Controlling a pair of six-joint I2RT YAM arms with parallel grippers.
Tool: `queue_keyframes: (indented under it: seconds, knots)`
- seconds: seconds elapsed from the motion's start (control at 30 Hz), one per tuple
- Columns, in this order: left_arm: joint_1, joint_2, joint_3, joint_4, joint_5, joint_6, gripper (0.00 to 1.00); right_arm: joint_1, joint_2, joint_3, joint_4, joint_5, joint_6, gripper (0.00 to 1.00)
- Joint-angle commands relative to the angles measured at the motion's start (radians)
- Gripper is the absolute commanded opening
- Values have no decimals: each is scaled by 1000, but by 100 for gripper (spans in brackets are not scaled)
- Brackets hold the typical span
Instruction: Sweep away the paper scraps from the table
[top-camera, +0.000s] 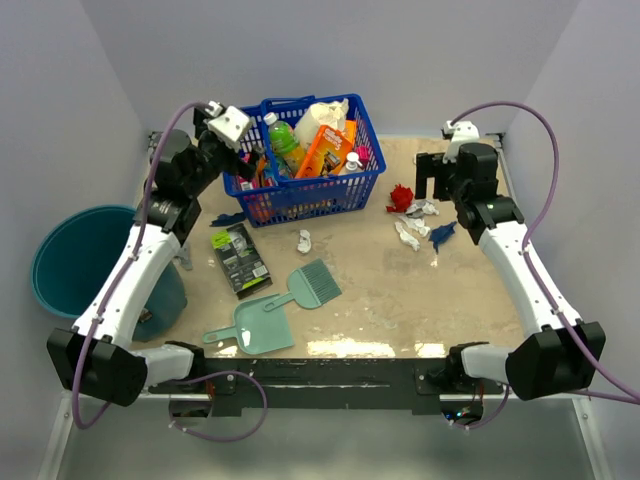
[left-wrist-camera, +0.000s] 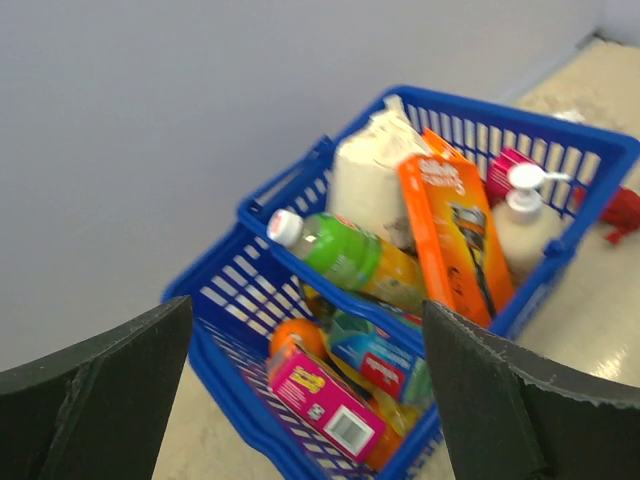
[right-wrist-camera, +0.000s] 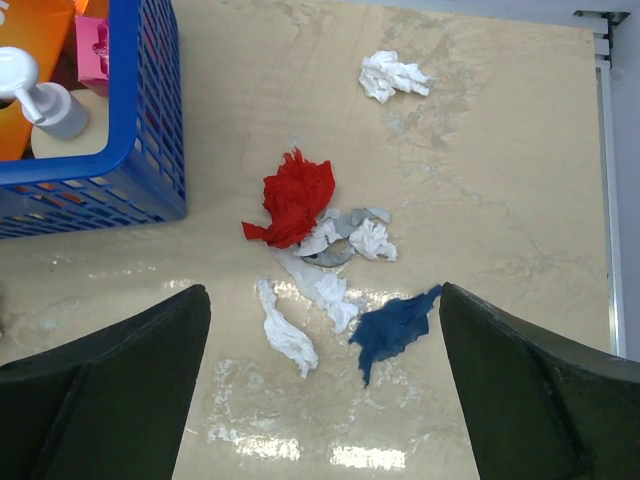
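Paper scraps lie on the beige table (top-camera: 400, 300) right of the middle: a red wad (top-camera: 400, 193) (right-wrist-camera: 298, 195), white shreds (top-camera: 410, 235) (right-wrist-camera: 285, 335), a grey-and-white clump (right-wrist-camera: 350, 235) and a dark blue piece (top-camera: 442, 232) (right-wrist-camera: 395, 328). One white wad (right-wrist-camera: 395, 75) lies farther back, another (top-camera: 304, 239) near the middle, and a dark blue scrap (top-camera: 228, 218) sits left of the basket. My right gripper (top-camera: 433, 180) (right-wrist-camera: 325, 390) hovers open above the right-hand scraps, holding nothing. My left gripper (top-camera: 243, 158) (left-wrist-camera: 305, 400) hangs open over the basket's left end, also holding nothing.
A blue basket (top-camera: 310, 160) (left-wrist-camera: 250, 300) full of groceries stands at the back centre. A mint-green dustpan (top-camera: 258, 328) and brush (top-camera: 312, 283) lie near the front. A black-and-green packet (top-camera: 240, 260) lies at the left. A teal bucket (top-camera: 80, 260) stands beyond the table's left edge.
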Motion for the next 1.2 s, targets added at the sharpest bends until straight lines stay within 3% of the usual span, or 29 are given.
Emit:
queue_keyframes:
  seconds: [0.0,0.13,0.27,0.37,0.43,0.5,0.63,0.83,0.97,1.17]
  knots:
    - [-16,-52,-25,-156,172,49,100,-2,-23,-5,41,7,-6,98]
    - [-21,-97,-50,-265,240,123,100,-1,-30,-20,27,-91,-158,98]
    - [-24,-141,-97,-323,279,129,100,-1,-35,0,-83,-436,-386,98]
    - [-33,-147,-124,-386,286,106,100,30,-9,12,-179,-547,-493,98]
    - [-36,-144,-131,-427,322,118,100,105,-3,-9,-219,-555,-597,96]
    - [-36,-157,-169,-450,327,118,100,187,2,-26,-271,-553,-693,86]
    - [-41,-169,-217,-484,301,111,100,281,46,-37,-354,-549,-919,76]
    - [-49,-239,-297,-499,295,110,100,378,134,-40,-393,-533,-1043,56]
    - [-50,-249,-312,-593,322,167,100,441,187,-54,-391,-523,-1109,44]
    - [-58,-250,-326,-713,318,326,100,548,255,-77,-361,-518,-1193,41]
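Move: The brush lies about 28 cm left of the right hand, 19 cm back and 25 cm below; the lone white tissue is 11 cm beyond it. The dustpan is roughly 29 cm straight back from the left hand and 37 cm below, with the black package 14 cm back, 4 cm left, and the brush 21 cm back, 12 cm right. Right hand swings some 19 cm left, dropping back towards the brush, half-closing; open left sinks back towards the dustpan. ##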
